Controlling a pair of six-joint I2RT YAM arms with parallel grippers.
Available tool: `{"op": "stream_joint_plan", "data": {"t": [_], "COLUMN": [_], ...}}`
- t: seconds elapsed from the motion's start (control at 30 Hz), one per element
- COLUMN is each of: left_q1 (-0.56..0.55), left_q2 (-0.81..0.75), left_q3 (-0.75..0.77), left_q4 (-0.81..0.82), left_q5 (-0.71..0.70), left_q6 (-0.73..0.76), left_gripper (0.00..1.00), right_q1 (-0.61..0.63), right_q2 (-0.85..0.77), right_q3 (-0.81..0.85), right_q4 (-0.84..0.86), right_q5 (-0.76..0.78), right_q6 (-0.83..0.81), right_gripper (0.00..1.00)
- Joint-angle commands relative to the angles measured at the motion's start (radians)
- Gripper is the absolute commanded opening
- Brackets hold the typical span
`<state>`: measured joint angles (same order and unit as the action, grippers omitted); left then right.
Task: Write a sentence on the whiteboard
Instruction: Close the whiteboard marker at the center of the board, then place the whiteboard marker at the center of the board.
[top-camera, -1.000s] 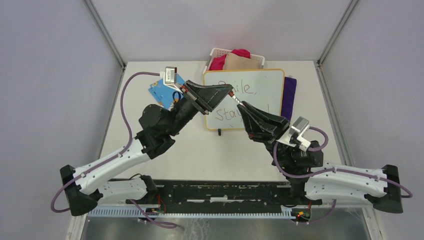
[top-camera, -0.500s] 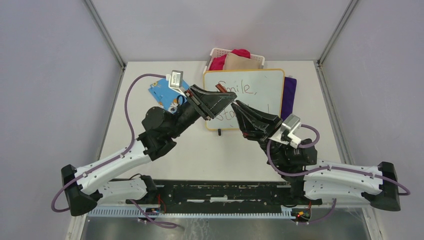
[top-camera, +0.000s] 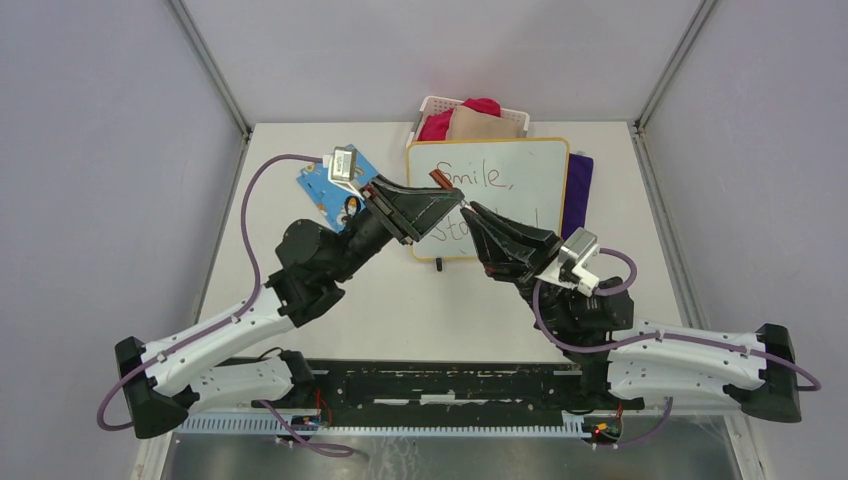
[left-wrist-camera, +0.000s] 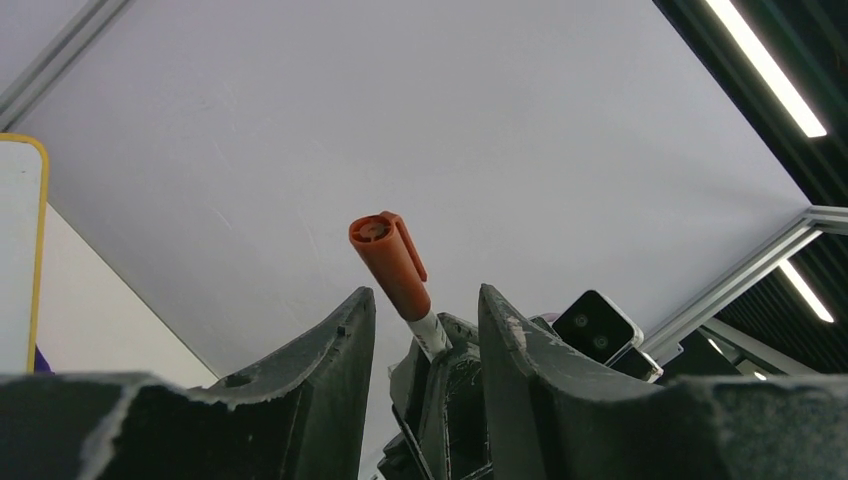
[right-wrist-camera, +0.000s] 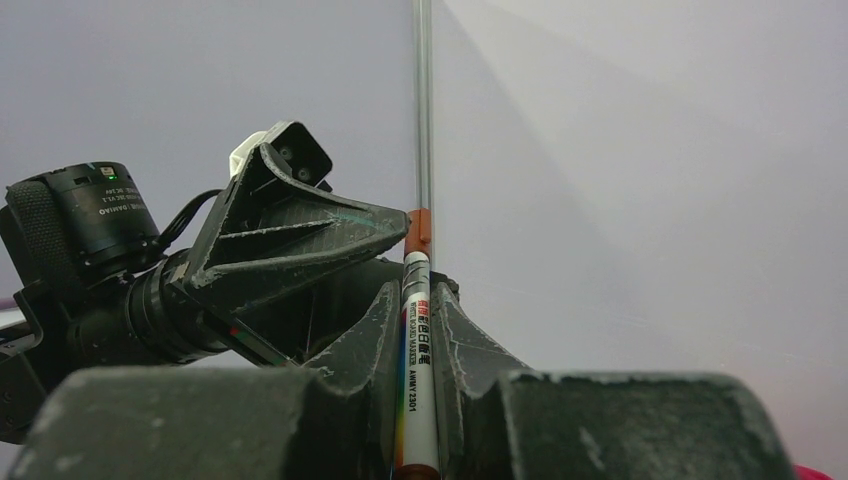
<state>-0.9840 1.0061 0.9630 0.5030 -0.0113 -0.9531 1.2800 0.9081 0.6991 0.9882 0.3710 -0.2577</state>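
Observation:
The whiteboard (top-camera: 540, 175), white with a yellow frame, lies at the table's back centre. On it is the sentence (top-camera: 490, 178) in thin dark-red words, with the lower line partly hidden behind the grippers. My right gripper (top-camera: 471, 209) hovers over the board's lower right, shut on a white marker (right-wrist-camera: 415, 370) that points up and left. An orange cap (left-wrist-camera: 390, 265) sits on the marker's end. My left gripper (top-camera: 460, 195) faces it tip to tip and is open. The capped end stands between and beyond its fingers (left-wrist-camera: 350, 330), touching neither. A strip of the whiteboard (left-wrist-camera: 15, 250) shows at the left.
A white basket (top-camera: 428, 103) with red and tan cloths stands behind the board. A blue card (top-camera: 322, 185) lies left of the board under the left wrist. A purple cloth (top-camera: 579, 190) lies along the board's right edge. Enclosure posts rise at the back corners.
The left jaws have opened off the marker's capped end and that gripper has eased back left. The orange cap now shows. The right gripper shifted slightly left, still holding the marker.

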Motion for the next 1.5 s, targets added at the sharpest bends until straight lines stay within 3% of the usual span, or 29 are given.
{"op": "stream_joint_plan", "data": {"t": [0.0,0.6,1.07,1.23,1.33,1.37,1.47], "left_q1": [0.003,0.01,0.011,0.01,0.01,0.01,0.01], "left_q2": [-0.029,-0.003,0.023,0.019,0.004,-0.002,-0.018], "left_q3": [-0.018,-0.056,-0.052,-0.054,-0.054,-0.055,-0.038], "left_q4": [0.04,0.201,0.216,0.207,0.158,0.15,0.107], "left_q5": [-0.045,0.006,0.042,0.036,0.015,0.001,-0.022], "left_q6": [-0.019,-0.083,-0.096,-0.082,-0.06,-0.052,-0.013], "left_gripper": [0.5,0.49,0.36,0.22,0.06,0.03,0.02], "right_q1": [0.0,0.001,0.0,0.002,0.0,0.0,0.0], "right_q2": [-0.022,-0.027,-0.021,-0.027,-0.038,-0.044,-0.073], "right_q3": [0.019,0.011,0.011,0.004,0.002,0.004,0.021], "right_q4": [0.032,0.037,0.035,0.032,0.004,-0.02,-0.123], "right_q5": [0.013,0.01,0.007,0.012,0.022,0.019,0.024], "right_q6": [0.003,0.018,0.023,0.024,0.035,0.035,0.037], "right_gripper": [0.0,0.0,0.0,0.0,0.01,0.05,0.32]}}
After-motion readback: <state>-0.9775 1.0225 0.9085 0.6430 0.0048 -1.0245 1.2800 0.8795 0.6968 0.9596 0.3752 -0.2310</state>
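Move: The capped marker, held in the right fingers, slants up between the left hand's open fingers; its middle lies about 2 cm back, 2 cm right and 2 cm below the left hand, and about 1 cm ahead, 1 cm left and 2 cm above the right. From the left hand, the whiteboard's middle is roughly 30 cm ahead, 8 cm right and 43 cm below; the board's black clip is some 16 cm ahead, 3 cm left, equally low. The left hand dips and rises about 1 cm, then pinches the marker below its cap; the right loosens. ##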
